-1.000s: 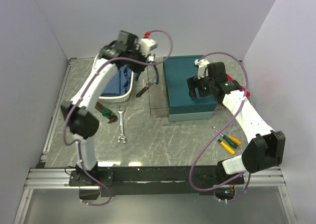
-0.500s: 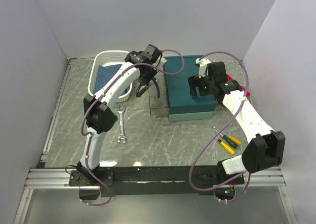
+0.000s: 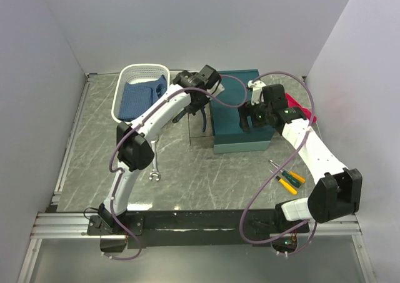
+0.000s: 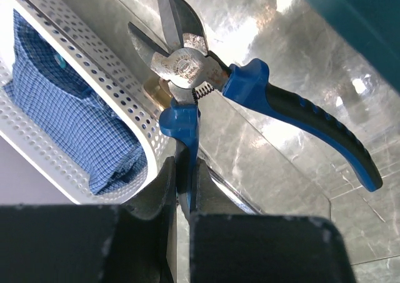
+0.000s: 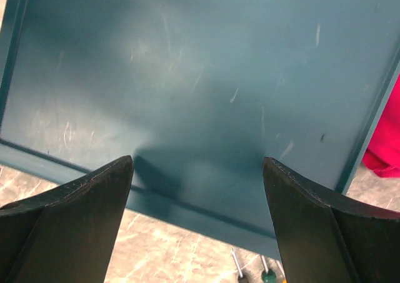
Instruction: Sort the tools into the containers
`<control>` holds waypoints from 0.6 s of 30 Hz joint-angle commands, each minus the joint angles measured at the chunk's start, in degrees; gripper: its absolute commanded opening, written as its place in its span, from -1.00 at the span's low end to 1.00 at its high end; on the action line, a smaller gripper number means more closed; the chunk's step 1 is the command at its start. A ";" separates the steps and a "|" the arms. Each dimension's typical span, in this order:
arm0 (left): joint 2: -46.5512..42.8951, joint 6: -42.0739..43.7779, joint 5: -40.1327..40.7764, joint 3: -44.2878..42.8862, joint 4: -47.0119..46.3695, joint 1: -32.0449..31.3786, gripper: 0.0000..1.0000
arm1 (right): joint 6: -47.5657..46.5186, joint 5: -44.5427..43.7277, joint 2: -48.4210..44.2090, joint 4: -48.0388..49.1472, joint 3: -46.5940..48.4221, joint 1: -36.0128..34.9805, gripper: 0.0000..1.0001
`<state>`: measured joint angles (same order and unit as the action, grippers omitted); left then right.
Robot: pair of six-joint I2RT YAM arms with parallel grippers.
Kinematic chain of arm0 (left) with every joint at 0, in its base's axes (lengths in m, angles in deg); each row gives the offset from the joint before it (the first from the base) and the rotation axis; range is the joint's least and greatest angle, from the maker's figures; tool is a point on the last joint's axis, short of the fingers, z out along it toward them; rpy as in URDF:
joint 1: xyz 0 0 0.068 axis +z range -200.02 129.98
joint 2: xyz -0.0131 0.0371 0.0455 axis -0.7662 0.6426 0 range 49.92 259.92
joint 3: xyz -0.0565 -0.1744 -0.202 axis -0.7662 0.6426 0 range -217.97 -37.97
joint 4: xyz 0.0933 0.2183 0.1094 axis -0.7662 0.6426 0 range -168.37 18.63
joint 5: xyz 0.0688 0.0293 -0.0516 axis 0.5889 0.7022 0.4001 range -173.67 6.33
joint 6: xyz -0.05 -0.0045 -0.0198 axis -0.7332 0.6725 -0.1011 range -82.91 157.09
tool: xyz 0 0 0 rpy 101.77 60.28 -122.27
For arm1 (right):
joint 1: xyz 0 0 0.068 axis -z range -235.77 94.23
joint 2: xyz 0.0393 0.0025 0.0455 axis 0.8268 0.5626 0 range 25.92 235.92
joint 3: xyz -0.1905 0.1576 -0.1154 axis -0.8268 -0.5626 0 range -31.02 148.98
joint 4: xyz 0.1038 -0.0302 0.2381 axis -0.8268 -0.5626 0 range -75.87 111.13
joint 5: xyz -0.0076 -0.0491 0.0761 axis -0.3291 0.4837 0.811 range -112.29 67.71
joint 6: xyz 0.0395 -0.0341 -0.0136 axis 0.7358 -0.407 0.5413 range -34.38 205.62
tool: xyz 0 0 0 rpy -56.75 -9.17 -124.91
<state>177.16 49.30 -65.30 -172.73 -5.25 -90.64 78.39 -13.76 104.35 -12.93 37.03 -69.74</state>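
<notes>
My left gripper is shut on one blue handle of the blue-handled pliers and holds them above the table, just left of the teal box. In the left wrist view the gripper clamps one handle of the pliers, whose jaws point away. My right gripper hangs open and empty over the closed teal lid. A silver spanner lies by the left arm. Yellow and green screwdrivers lie at the front right.
A white perforated basket with a blue checked cloth stands at the back left, also in the left wrist view. A red cloth lies right of the box. A dark-handled tool lies by the basket.
My left arm has come down beside the teal box, carrying the pliers. My right gripper has shifted slightly lower over the lid.
</notes>
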 commanded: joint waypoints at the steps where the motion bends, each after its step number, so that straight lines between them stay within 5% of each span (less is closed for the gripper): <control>1: 0.46 1.07 2.11 -4.98 0.18 -1.03 -0.99 | 0.90 1.48 -3.72 0.14 -1.25 0.09 0.82; 9: 0.47 0.71 7.46 -5.42 -1.22 -2.71 -0.97 | 1.34 2.36 -5.22 -0.48 -0.55 0.09 0.82; 11: -0.06 0.36 9.14 -6.83 -2.36 -2.80 0.00 | 1.34 2.54 -5.40 -0.48 -0.90 0.18 0.82; 13: -1.20 -0.08 10.02 -8.40 -3.42 -2.97 0.58 | 1.51 2.63 -5.83 -0.04 -1.60 0.00 0.82; 18: -6.37 -0.78 9.31 -8.86 -10.61 -3.15 0.78 | 2.39 2.80 -6.45 0.75 -2.75 -0.26 0.82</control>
<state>177.99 49.69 -57.86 -179.52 -7.96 -93.61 79.86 -11.46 100.09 -13.11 35.05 -69.77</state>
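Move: The blue-handled cutters are already pinched by one handle in the left hand, over the clear drawer, whose middle lies about 3 cm ahead, 2 cm right and 13 cm below. The black-handled tool lies 5 cm left and 4 cm ahead on the table. The teal box is 16 cm right and 2 cm ahead, the white basket 22 cm left and 10 cm ahead. From the right hand the drawer is some 16 cm left and 8 cm ahead. The cutters are let go over the drawer: the left hand drifts barely a centimetre to the right, then spreads its fingers from nearly shut to nearly wide open. As they part it climbs about 4 cm, easing right and forward, its fingertips swinging forward some 10 degrees. The right hand, empty and open, backs up and away by about 2 cm over the box lid. ##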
